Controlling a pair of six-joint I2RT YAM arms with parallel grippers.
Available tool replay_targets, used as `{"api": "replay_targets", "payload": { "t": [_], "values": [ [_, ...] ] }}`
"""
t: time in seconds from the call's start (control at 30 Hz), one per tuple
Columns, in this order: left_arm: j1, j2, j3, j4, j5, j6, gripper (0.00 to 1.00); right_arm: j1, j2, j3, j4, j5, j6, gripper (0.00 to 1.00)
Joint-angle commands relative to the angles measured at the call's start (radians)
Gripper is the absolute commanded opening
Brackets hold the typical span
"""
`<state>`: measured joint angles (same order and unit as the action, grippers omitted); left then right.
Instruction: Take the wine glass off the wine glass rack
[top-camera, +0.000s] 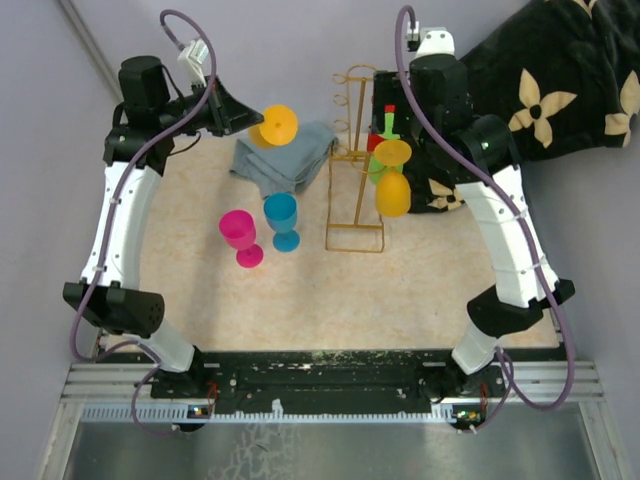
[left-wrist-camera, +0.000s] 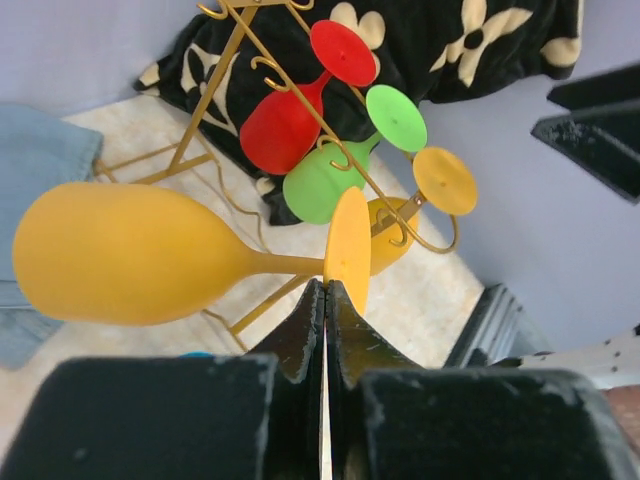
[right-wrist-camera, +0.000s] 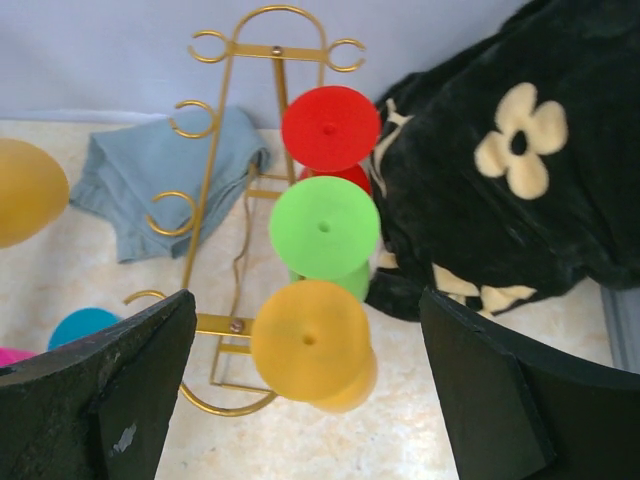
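Note:
The gold wire wine glass rack (top-camera: 355, 175) stands at the table's back middle. A red (right-wrist-camera: 330, 128), a green (right-wrist-camera: 324, 227) and a yellow wine glass (right-wrist-camera: 310, 340) hang upside down on its right-side hooks. Its left-side hooks (right-wrist-camera: 180, 205) are bare. My right gripper (right-wrist-camera: 308, 330) is open, above the hanging yellow glass, with a finger on each side and touching nothing. My left gripper (left-wrist-camera: 328, 290) is shut on the round foot of another yellow wine glass (left-wrist-camera: 120, 255). It holds this glass in the air, lying sideways, left of the rack and above the blue cloth (top-camera: 285, 155).
A pink glass (top-camera: 240, 238) and a blue glass (top-camera: 282, 220) stand upright on the table left of the rack's base. A black flowered blanket (top-camera: 560, 90) lies at the back right, close to the right of the rack. Grey walls close in both sides.

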<state>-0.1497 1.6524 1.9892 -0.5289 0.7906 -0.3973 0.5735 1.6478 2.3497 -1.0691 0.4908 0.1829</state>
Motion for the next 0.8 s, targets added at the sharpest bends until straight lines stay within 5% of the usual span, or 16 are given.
{"api": "replay_targets", "payload": {
  "t": [0.0,0.33,0.77],
  "values": [
    [-0.031,-0.116,-0.010,-0.112,0.009,0.317,0.00,-0.019,0.041,0.078,0.004,-0.152,0.013,0.93],
    [-0.148,-0.321,-0.190,-0.155,-0.071,0.646,0.00,-0.044,0.025,0.066,0.020,-0.281,0.047,0.93],
    [-0.504,-0.520,-0.486,-0.130,-0.306,1.151,0.00,-0.071,-0.040,0.052,-0.036,-0.433,0.068,0.93]
  ]
}}
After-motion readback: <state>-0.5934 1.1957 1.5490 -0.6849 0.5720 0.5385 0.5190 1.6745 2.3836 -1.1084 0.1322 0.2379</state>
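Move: The left hand already holds the yellow wine glass by its foot, off the rack. The standing blue glass is almost straight below, 1 cm ahead, 1 cm right, 36 cm down; the pink glass is 3 cm back, 7 cm left, equally low. The rack's middle is 8 cm ahead, 18 cm right, 22 cm down. From the right hand, the held glass is roughly 4 cm ahead, 23 cm left, 9 cm below; the yellow glass still racked is 7 cm ahead, 1 cm left, 23 cm below. Back towards its base by about 16 cm, the left hand draws the held glass, drifting right as well and, late on, sinking about 5 cm. Its wrist turns some 55 degrees, swinging the bowl up and forward while the shut fingers keep the foot. The right hand, wide open above the rack, slides about 4 cm left towards that glass and turns slightly counter-clockwise. ##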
